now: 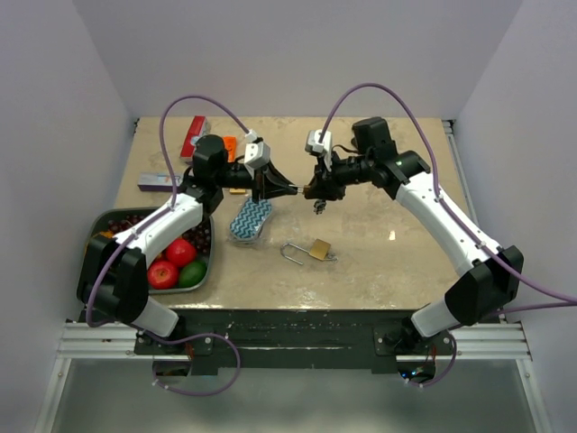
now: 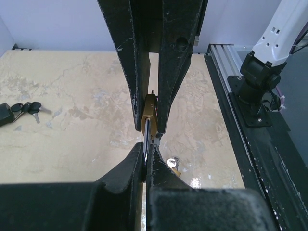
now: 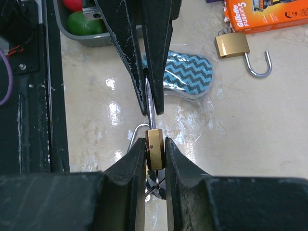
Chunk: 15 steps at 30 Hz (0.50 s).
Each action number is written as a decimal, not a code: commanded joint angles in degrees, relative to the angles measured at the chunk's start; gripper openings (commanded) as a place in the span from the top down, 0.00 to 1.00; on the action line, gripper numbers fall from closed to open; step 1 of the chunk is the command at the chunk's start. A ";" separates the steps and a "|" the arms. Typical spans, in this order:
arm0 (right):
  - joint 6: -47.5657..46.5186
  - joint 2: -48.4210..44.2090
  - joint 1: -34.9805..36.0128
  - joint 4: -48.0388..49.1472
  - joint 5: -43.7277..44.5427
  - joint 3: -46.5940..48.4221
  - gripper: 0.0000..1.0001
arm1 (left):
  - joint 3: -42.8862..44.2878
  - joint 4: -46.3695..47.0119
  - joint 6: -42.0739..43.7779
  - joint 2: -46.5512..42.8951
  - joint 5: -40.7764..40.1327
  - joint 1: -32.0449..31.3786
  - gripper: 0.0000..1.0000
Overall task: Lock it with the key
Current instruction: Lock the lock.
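Observation:
My two grippers meet tip to tip above the middle of the table. The left gripper point(image 1: 288, 189) point(image 2: 146, 150) is shut on a thin silver shackle point(image 2: 146, 132) point(image 3: 150, 103). The shackle runs straight into the end of a small brass padlock point(image 3: 155, 150) point(image 2: 150, 108). That padlock sits edge-on between the fingers of my right gripper point(image 1: 311, 191) point(image 3: 155, 142), which is shut on it. A silver curve point(image 3: 136, 132), the shackle of another padlock on the table, shows just left of the lock body.
A second brass padlock point(image 1: 315, 250) point(image 3: 232, 45) lies on the table with its shackle open. Nearby are a blue zigzag pouch point(image 1: 250, 219), an orange razor box point(image 3: 267, 14), a bunch of keys point(image 2: 24, 109) and a grey bin point(image 1: 95, 239) of fruit at the left.

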 commanded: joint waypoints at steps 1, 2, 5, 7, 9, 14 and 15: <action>6.16 2.44 5.76 20.86 -12.14 2.04 1.00 | 2.53 13.35 -5.47 -0.56 0.22 -6.34 1.00; 5.64 2.45 5.68 18.59 -11.88 2.74 1.00 | 2.70 13.00 -5.57 -0.56 0.21 -5.55 1.00; 3.96 1.92 4.89 13.76 -10.56 3.36 0.91 | 2.53 9.06 -2.85 -1.61 0.39 -3.10 1.00; 4.14 1.13 3.05 11.90 -10.30 3.36 0.83 | 2.27 4.68 -0.74 -2.23 1.18 -1.34 1.00; 3.97 0.60 0.94 9.00 -9.59 3.36 0.79 | 2.18 -0.59 2.86 -3.20 2.14 1.21 1.00; 0.28 -1.07 -3.02 0.93 -8.01 3.89 0.45 | 3.58 -12.73 14.02 -4.87 2.67 5.35 1.00; -1.21 -1.42 -3.29 0.04 -7.75 3.80 0.41 | 3.76 -15.54 15.16 -4.87 2.76 5.61 1.00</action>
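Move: The left hand holds the lock by its shackle, with the lock's body about 4 cm to this hand's right, level with it. The body sits between the right hand's finger pads, with the keys hanging some 5 cm below, 3 cm back and 2 cm to the right. On the table roughly 22 cm below, a second padlock lies about 5 cm back and 4 cm right of the right hand, and a zigzag pouch about 4 cm forward and 14 cm left of it. The right fingers let go of the lock's body late on, opening from nearly shut to about half wide and rising about 1.5 cm. The left hand keeps its pinch on the shackle and draws the lock some 2.5 cm to the left, away from the right hand, scarcely turning. ##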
